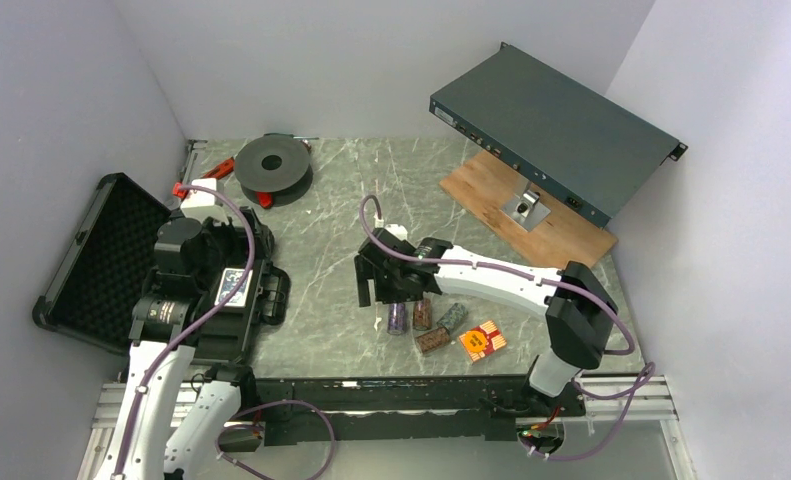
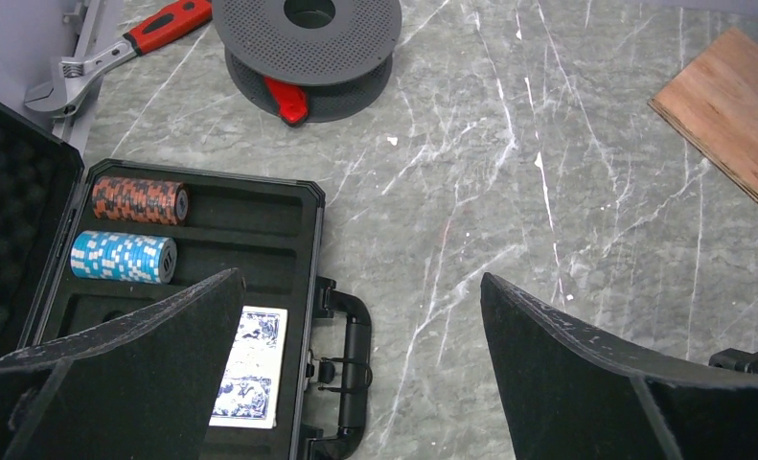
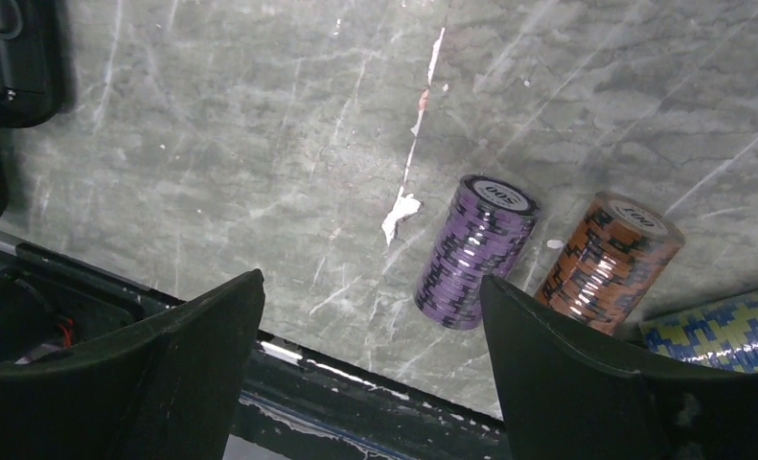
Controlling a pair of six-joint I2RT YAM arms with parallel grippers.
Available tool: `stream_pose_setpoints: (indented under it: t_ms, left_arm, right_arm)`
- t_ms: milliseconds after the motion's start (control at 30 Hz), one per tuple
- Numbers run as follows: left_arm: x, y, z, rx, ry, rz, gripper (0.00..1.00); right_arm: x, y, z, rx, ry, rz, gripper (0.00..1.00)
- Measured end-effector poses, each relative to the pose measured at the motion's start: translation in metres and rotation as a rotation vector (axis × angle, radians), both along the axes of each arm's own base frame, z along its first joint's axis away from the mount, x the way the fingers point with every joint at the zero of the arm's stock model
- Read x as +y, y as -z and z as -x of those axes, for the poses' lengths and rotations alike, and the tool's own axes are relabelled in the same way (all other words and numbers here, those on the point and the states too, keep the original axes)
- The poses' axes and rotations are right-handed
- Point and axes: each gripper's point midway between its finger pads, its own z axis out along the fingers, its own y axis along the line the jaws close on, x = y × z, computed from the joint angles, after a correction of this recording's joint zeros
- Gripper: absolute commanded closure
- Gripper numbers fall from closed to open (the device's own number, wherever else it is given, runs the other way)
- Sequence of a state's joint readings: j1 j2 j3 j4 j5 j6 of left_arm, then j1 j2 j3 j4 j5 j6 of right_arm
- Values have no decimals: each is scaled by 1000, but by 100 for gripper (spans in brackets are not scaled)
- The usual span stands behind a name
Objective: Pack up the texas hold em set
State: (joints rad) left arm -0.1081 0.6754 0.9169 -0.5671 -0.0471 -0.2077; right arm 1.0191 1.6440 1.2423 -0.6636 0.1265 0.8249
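The black briefcase (image 1: 101, 255) lies open at the left, lid tipped back, its foam facing up. Its tray (image 2: 260, 225) holds an orange-black chip stack (image 2: 140, 199), a blue-white stack (image 2: 124, 256) and a blue-backed card deck (image 2: 250, 364). My left gripper (image 2: 360, 283) hovers open above the case handle (image 2: 354, 369), holding nothing. Near the front edge lie a purple stack (image 3: 475, 251), a brown stack (image 3: 607, 264), a yellow-blue patterned stack (image 3: 720, 335), a second brown stack (image 1: 433, 340) and a red-orange card deck (image 1: 482, 340). My right gripper (image 3: 373, 280) is open just above the purple stack (image 1: 398, 318), its right finger (image 3: 547, 364) beside it.
A black spool (image 1: 274, 165) and a red-handled wrench (image 2: 116, 48) sit at the back left. The dark-grey metal box (image 1: 556, 130) leans over a wooden board (image 1: 541, 215) at the back right. The table's front rail (image 3: 356, 383) runs close under my right gripper. Walls close three sides.
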Motion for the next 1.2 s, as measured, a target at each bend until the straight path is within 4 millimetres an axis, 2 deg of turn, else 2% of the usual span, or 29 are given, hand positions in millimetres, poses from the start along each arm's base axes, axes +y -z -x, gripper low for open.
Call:
stream_pose_setpoints:
  t_ms: [67, 233, 533, 900, 1000, 1200]
  left_arm:
    - [0, 0, 0, 0, -3, -1, 0]
    - [0, 0, 0, 1, -3, -1, 0]
    - [-1, 0, 0, 1, 1, -2, 0]
    - [0, 1, 0, 3, -4, -8, 0]
    - [0, 1, 1, 4, -5, -9, 0]
    - [0, 2, 1, 6, -8, -11, 0]
  right_arm:
    - [-2, 4, 2, 9, 6, 10, 20]
    - [-7, 15, 5, 33, 21, 33, 28]
    - [-21, 39, 15, 87, 54, 93, 33]
    - [-26, 57, 16, 113, 63, 144, 35]
    - [-27, 60, 16, 116, 65, 158, 40]
    - [-29, 71, 17, 130, 57, 185, 62]
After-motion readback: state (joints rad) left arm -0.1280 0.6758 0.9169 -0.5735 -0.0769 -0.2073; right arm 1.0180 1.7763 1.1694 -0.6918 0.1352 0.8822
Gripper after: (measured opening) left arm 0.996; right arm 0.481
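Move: The purple 500 stack, lying on its side on the table, is about 8 cm below the right hand, 3 cm to its right and 2 cm back. The brown 100 stack lies some 5 cm right of the purple one and about 1 cm farther out; the other brown stack is roughly 7 cm right of it and 4 cm nearer the base, and the green stack about 10 cm right, level with it. From the left hand, the purple stack lies around 25 cm right, 8 cm back and 25 cm below. The right hand sinks about 7 cm onto the purple stack while easing some 3 cm to the right and a little back, tipping by about 10 degrees so that its fingers come to point more nearly straight down. The fingers narrow on the way from almost wide open to about half, bringing one tip to each long side of the purple stack near its middle and beginning to pinch it. ##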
